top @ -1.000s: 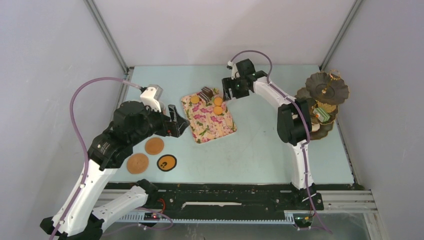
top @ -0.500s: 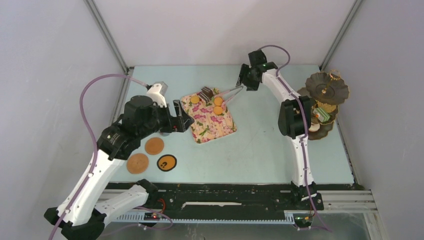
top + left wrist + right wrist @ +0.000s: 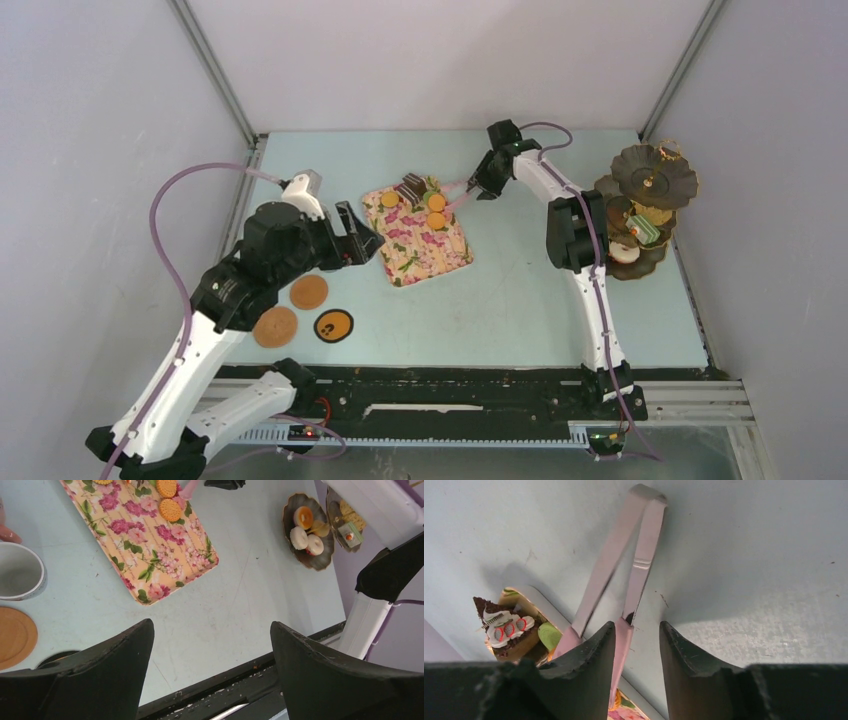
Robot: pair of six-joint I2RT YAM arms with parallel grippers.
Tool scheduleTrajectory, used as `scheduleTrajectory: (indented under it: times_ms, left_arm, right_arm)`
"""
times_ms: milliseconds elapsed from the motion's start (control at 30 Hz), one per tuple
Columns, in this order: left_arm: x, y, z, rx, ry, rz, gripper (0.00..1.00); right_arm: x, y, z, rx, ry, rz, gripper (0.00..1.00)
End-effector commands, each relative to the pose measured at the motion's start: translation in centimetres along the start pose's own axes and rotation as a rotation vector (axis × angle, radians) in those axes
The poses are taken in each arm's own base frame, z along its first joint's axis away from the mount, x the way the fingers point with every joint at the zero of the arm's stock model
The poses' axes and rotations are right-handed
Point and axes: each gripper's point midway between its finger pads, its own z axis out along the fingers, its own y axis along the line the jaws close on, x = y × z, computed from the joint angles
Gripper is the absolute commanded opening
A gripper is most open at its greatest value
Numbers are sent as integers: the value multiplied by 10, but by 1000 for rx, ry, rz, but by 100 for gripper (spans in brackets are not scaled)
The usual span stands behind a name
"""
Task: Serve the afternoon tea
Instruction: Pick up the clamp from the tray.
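Note:
On the floral tray (image 3: pixel 420 250) lie round biscuits (image 3: pixel 437 203) and a chocolate cake slice (image 3: pixel 410 187), which the right wrist view also shows (image 3: pixel 506 627). The dark three-tier stand (image 3: pixel 655 175) at the right edge holds a green cake slice (image 3: pixel 648 232) and donuts (image 3: pixel 300 537). My right gripper (image 3: pixel 478 187) is low over the pink tongs (image 3: pixel 624 580). One tong arm lies between its open jaws (image 3: pixel 638 625), against the left finger (image 3: pixel 594 650), with a gap to the right finger. My left gripper (image 3: pixel 352 235) hangs open and empty (image 3: pixel 210 627) left of the tray. A grey mug (image 3: pixel 20 572) stands near it.
Two cork coasters (image 3: pixel 309 291) (image 3: pixel 275 326) and a dark coaster (image 3: pixel 333 326) lie at the front left. A pink mug's edge (image 3: pixel 6 530) shows behind the grey one. The enclosure walls stand close behind the tongs and beside the stand.
My right gripper left the tray's far corner, swung back and right, then came down over the tongs with its jaws narrowing. The left arm shifted only slightly.

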Motion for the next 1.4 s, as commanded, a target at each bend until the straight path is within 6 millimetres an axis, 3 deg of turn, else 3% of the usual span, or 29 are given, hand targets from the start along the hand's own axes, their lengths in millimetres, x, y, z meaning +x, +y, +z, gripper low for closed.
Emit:
scheduleTrajectory:
  times_ms: [0,233,333,400,533,633,700,767,867,900,1000,1100,1200,1367]
  left_arm:
    - [-16,0,-8,2,-99,-53,93]
    - [-11,5,-15,3,-125,-88,92]
    - [-11,4,-19,14,-131,-96,92]
    - [-13,1,-24,26,-132,-95,92]
    - [-18,-8,-32,49,-123,-85,93]
    - [-16,-16,-32,91,-104,-98,95]
    - [-18,-27,-29,149,-101,-116,96]
    - [-25,-39,-26,216,-120,-134,97]
    - [-33,-52,-20,289,-128,-158,98]
    - [-36,-57,-18,315,-130,-171,97]
    - [-47,-70,-12,385,-128,-220,97]
    - [-43,-81,-3,447,-71,-255,96]
    - [-29,-90,5,505,14,-244,93]
    - [-13,-93,-1,515,14,-151,92]
  right_arm:
    - [-10,10,7,-36,-11,110,39]
    - [-17,16,19,-107,22,243,33]
    - [-16,21,19,-144,48,275,18]
    - [-23,32,10,-188,31,256,10]
    - [-50,53,-34,-291,-30,191,0]
    - [-67,71,-85,-388,-78,75,0]
    - [-66,82,-121,-434,-102,-29,0]
    - [-49,92,-156,-482,-105,-148,0]
    - [-2,97,-201,-502,-134,-332,0]
    - [16,101,-227,-528,-169,-392,0]
    - [69,102,-261,-560,-221,-549,0]
    - [118,104,-285,-594,-242,-657,0]
    - [154,103,-299,-610,-253,-695,0]
    - [181,106,-320,-605,-278,-712,0]
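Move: The clamp lies half on the tray's far right edge, right at the right fingertips. Its middle is about 2 cm ahead, 1 cm left and 1 cm lower, and one leg already runs between the open fingers. From that hand the tray's middle is some 11 cm back and 11 cm left, the chocolate cake level and 13 cm left, and the upper right cracker 4 cm back and 8 cm left. From the left hand the clamp is roughly 30 cm ahead, 21 cm right and 28 cm down. The right hand slides about 3 cm forward along the tabletop with a slight roll, shuts its fingers on one leg of the clamp where metal meets pink, then carries the clamp up nearly 30 cm while drawing it back about as far and some 10 cm left, fingers tipping up and the wrist swinging counter-clockwise. Meanwhile the left hand, fingers staying wide open, first eases a little back and left, then rises about 5 cm and swings some 8 cm right towards the clamp, rolling its left side down and sinking slightly at the end. ##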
